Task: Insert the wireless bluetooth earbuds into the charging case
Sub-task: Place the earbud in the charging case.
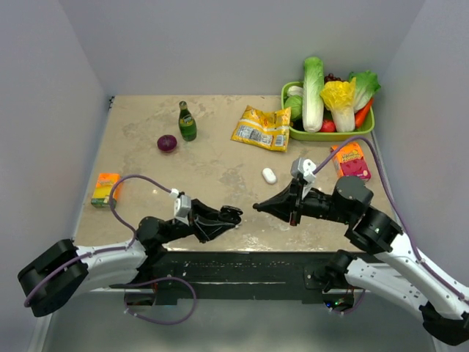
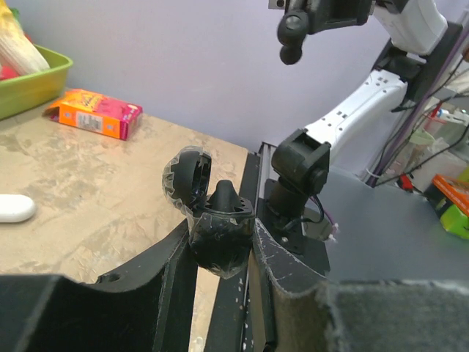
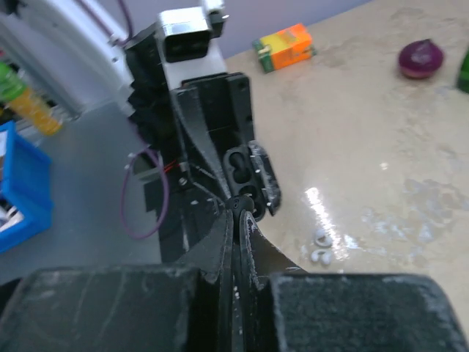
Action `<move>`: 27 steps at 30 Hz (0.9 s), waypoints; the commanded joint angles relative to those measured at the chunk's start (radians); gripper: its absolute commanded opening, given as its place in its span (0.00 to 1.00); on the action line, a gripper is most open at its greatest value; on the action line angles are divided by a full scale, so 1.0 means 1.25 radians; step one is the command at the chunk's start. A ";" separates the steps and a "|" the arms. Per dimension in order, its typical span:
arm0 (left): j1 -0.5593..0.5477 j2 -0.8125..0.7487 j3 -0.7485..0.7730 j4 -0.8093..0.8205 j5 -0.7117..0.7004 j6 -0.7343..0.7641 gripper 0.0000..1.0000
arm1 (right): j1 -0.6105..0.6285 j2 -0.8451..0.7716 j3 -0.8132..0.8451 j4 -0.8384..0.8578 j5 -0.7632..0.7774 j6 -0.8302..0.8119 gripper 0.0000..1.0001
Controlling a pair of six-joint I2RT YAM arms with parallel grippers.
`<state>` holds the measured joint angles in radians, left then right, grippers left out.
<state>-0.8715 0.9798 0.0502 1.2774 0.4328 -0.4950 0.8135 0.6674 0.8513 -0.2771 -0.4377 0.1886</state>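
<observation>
My left gripper (image 1: 223, 218) (image 2: 223, 253) is shut on a small black charging case (image 2: 218, 231), open, with its lid (image 2: 185, 174) hinged up. In the right wrist view the case (image 3: 245, 172) shows two empty sockets. My right gripper (image 1: 258, 207) (image 3: 240, 210) is shut on a small black rounded earbud (image 3: 242, 202), held in the air a little way from the case. Two tiny glossy white pieces (image 3: 319, 237) lie on the table right of it. A white oval pebble-shaped case (image 1: 269, 175) (image 2: 15, 207) lies shut on the table, apart from both grippers.
A green basket (image 1: 330, 136) of vegetables stands at the back right. A yellow snack bag (image 1: 261, 128), a green bottle (image 1: 187, 122) and a red onion (image 1: 167, 143) lie behind. An orange box (image 1: 107, 189) is left, an orange-pink box (image 1: 350, 160) right.
</observation>
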 commanded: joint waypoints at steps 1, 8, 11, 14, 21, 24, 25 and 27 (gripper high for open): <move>0.003 0.031 -0.062 0.372 0.073 -0.015 0.00 | 0.003 0.011 0.011 -0.035 -0.188 -0.029 0.00; 0.004 0.102 -0.016 0.424 0.144 -0.049 0.00 | 0.043 0.043 0.015 -0.061 -0.192 -0.039 0.00; 0.004 0.141 0.000 0.487 0.168 -0.070 0.00 | 0.054 0.058 0.010 -0.067 -0.190 -0.039 0.00; 0.003 0.159 0.016 0.495 0.183 -0.076 0.00 | 0.063 0.066 0.004 -0.069 -0.184 -0.038 0.00; 0.003 0.144 0.044 0.495 0.186 -0.059 0.00 | 0.077 0.085 0.000 -0.075 -0.154 -0.039 0.00; 0.004 0.128 0.060 0.495 0.188 -0.047 0.00 | 0.077 0.086 0.010 -0.065 -0.157 -0.036 0.00; 0.004 0.121 0.065 0.495 0.188 -0.043 0.00 | 0.078 0.085 0.012 -0.059 -0.159 -0.037 0.00; 0.004 0.116 0.080 0.494 0.190 -0.035 0.00 | 0.079 0.092 0.025 -0.053 -0.162 -0.034 0.00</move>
<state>-0.8711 1.1530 0.0933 1.2774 0.6514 -0.5636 0.9043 0.7788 0.8505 -0.3779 -0.6388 0.1555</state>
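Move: Ahead of the right hand's leftward-pointing fingers, which hold a black earbud, the open black charging case lies about 6 cm to the left, level fore and aft, and some 9 cm lower. Two white earbuds lie on the table roughly 12 cm farther out, 8 cm left and 31 cm below this hand. From the left hand, which holds the case, the black earbud is about 9 cm right, 1 cm forward and 10 cm above. Bringing the black earbud in over the case, the right hand eases back about 5 cm while sinking nearly as much and edging left, turning some 15 degrees counter-clockwise with fingertips tipping slightly down, then slows. The left hand, still gripping the case, sinks about 6 cm and draws back, its fingers tipping down and swinging clockwise, then rises a couple of centimetres; neither grip changes. ##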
